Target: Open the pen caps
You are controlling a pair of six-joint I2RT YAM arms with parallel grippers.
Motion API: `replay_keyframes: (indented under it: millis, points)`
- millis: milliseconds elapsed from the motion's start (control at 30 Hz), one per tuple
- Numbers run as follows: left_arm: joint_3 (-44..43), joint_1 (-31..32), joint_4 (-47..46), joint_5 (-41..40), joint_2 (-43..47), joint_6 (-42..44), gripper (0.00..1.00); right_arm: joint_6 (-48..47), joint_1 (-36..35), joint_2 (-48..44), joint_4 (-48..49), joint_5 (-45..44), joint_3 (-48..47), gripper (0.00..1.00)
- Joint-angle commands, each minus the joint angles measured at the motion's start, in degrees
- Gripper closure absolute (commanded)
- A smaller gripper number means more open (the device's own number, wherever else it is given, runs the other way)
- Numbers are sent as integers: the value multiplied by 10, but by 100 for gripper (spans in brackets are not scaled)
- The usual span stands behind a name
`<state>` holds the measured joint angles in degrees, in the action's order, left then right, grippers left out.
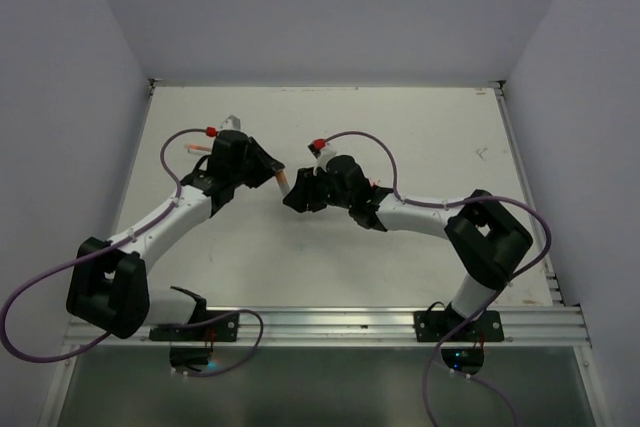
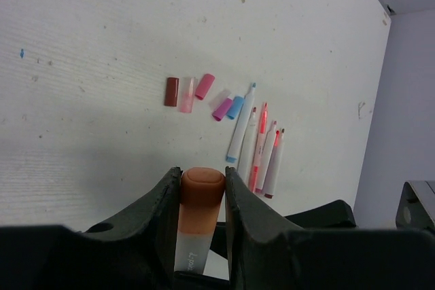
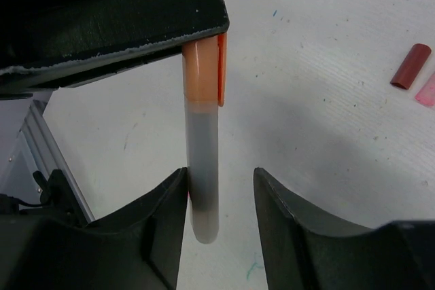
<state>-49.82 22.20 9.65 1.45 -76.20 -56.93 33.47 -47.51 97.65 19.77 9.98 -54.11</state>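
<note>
My left gripper (image 2: pixel 202 174) is shut on the orange cap (image 2: pixel 202 191) of a thick orange marker, held above the table. Its pale barrel (image 3: pixel 202 161) sticks out toward my right gripper (image 3: pixel 219 176). The right gripper is open, with the barrel end between its jaws, against the left finger (image 3: pixel 170 202) and apart from the other. In the top view the marker (image 1: pixel 283 181) spans the gap between the left gripper (image 1: pixel 266 171) and the right gripper (image 1: pixel 297 193). Several thin uncapped pens (image 2: pixel 262 147) lie on the table, with loose caps beside them: dark red (image 2: pixel 171 92), pink (image 2: pixel 204 86), purple (image 2: pixel 222 109) and blue (image 2: pixel 235 107).
The white table (image 1: pixel 420 137) is walled at the left, back and right. A translucent pink cap (image 2: pixel 186 94) lies between the dark red and pink ones. The dark red cap also shows in the right wrist view (image 3: pixel 410 66). An aluminium rail (image 1: pixel 330 325) runs along the near edge.
</note>
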Motion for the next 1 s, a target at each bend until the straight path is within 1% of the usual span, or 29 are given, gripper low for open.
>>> replay_keyframes:
  millis: [0, 33, 133, 167, 233, 267, 300, 333, 367, 400, 433, 467, 533, 567, 600, 633, 700, 733, 800, 833, 900, 933, 967]
  points:
    - [7, 7, -44, -7, 19, -6, 100, -15, -2, 0, 34, -2, -29, 54]
    - [10, 6, -48, -5, 21, -4, 100, -16, -2, -1, 34, 0, -30, 63]
    - [13, 7, -62, 3, 26, 6, 100, -18, -2, -2, 37, 12, -29, 74]
    - [14, 6, -64, 7, 26, 8, 100, -18, -2, -4, 38, 17, -28, 82]
    - [19, 6, -76, 16, 31, 15, 100, -17, -2, -7, 40, 21, -24, 90]
    - [20, 6, -81, 20, 33, 16, 100, -17, -2, -9, 39, 26, -23, 98]
    - [24, 6, -86, 23, 38, 22, 100, -17, -2, -11, 37, 25, -20, 100]
    - [25, 6, -86, 32, 40, 27, 100, -19, -1, -18, 35, 25, -18, 100]
    - [25, 6, -106, 36, 42, 39, 100, -22, -1, -21, 33, 27, -14, 100]
    - [25, 6, -110, 40, 47, 45, 96, -25, -2, -25, 32, 27, -12, 100]
    - [25, 6, -114, 47, 52, 52, 91, -28, 0, -30, 28, 28, -10, 100]
    - [25, 5, -119, 50, 55, 72, 80, -29, 0, -40, 27, 33, -6, 100]
    - [20, 4, -127, 61, 67, 93, 70, -32, 6, -53, 21, 43, -2, 100]
    - [20, 0, -132, 67, 72, 102, 61, -32, 9, -58, 19, 48, 2, 100]
    - [20, -3, -145, 76, 82, 122, 57, -33, 16, -72, 18, 64, 4, 100]
    - [21, -7, -151, 99, 87, 131, 48, -33, 21, -78, 14, 72, 7, 100]
    - [25, -23, -180, 136, 100, 153, 42, -32, 36, -99, 11, 92, 13, 100]
    - [26, -30, -191, 176, 103, 160, 37, -29, 43, -107, 12, 107, 15, 100]
    - [29, -51, -223, 219, 108, 179, 34, -25, 58, -126, 13, 131, 21, 100]
    - [30, -56, -234, 262, 109, 185, 34, -24, 62, -131, 13, 141, 22, 100]
    - [28, -67, -262, 302, 106, 194, 34, -18, 72, -142, 18, 176, 25, 100]
    - [27, -69, -272, 345, 104, 194, 34, -16, 79, -151, 29, 192, 26, 100]
    - [26, -71, -281, 362, 101, 195, 34, -12, 83, -156, 35, 218, 28, 100]
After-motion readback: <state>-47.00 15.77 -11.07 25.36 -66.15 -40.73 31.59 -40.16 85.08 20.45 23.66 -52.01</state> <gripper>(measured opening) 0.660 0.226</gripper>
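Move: The orange marker is still held by its cap in the left fingers; its middle is some 4 cm back, 2 cm to the right and 2 cm below that hand. From the right hand, the marker's middle is about 2 cm ahead, 1 cm left and 1 cm above. On the table roughly 11 cm lower, the dark red cap lies about 8 cm ahead and 3 cm right of the right hand, and the blue pen 6 cm ahead and 12 cm right. The orange marker's white barrel is pinched low down by the right fingers, closing from half open, while the left still grips the cap. Then the left fingers open off the cap and that hand lifts about 12 cm, its fingers tilting up some 30 degrees and turning clockwise. The right keeps its grip and rises some 9 cm, drifting right. ##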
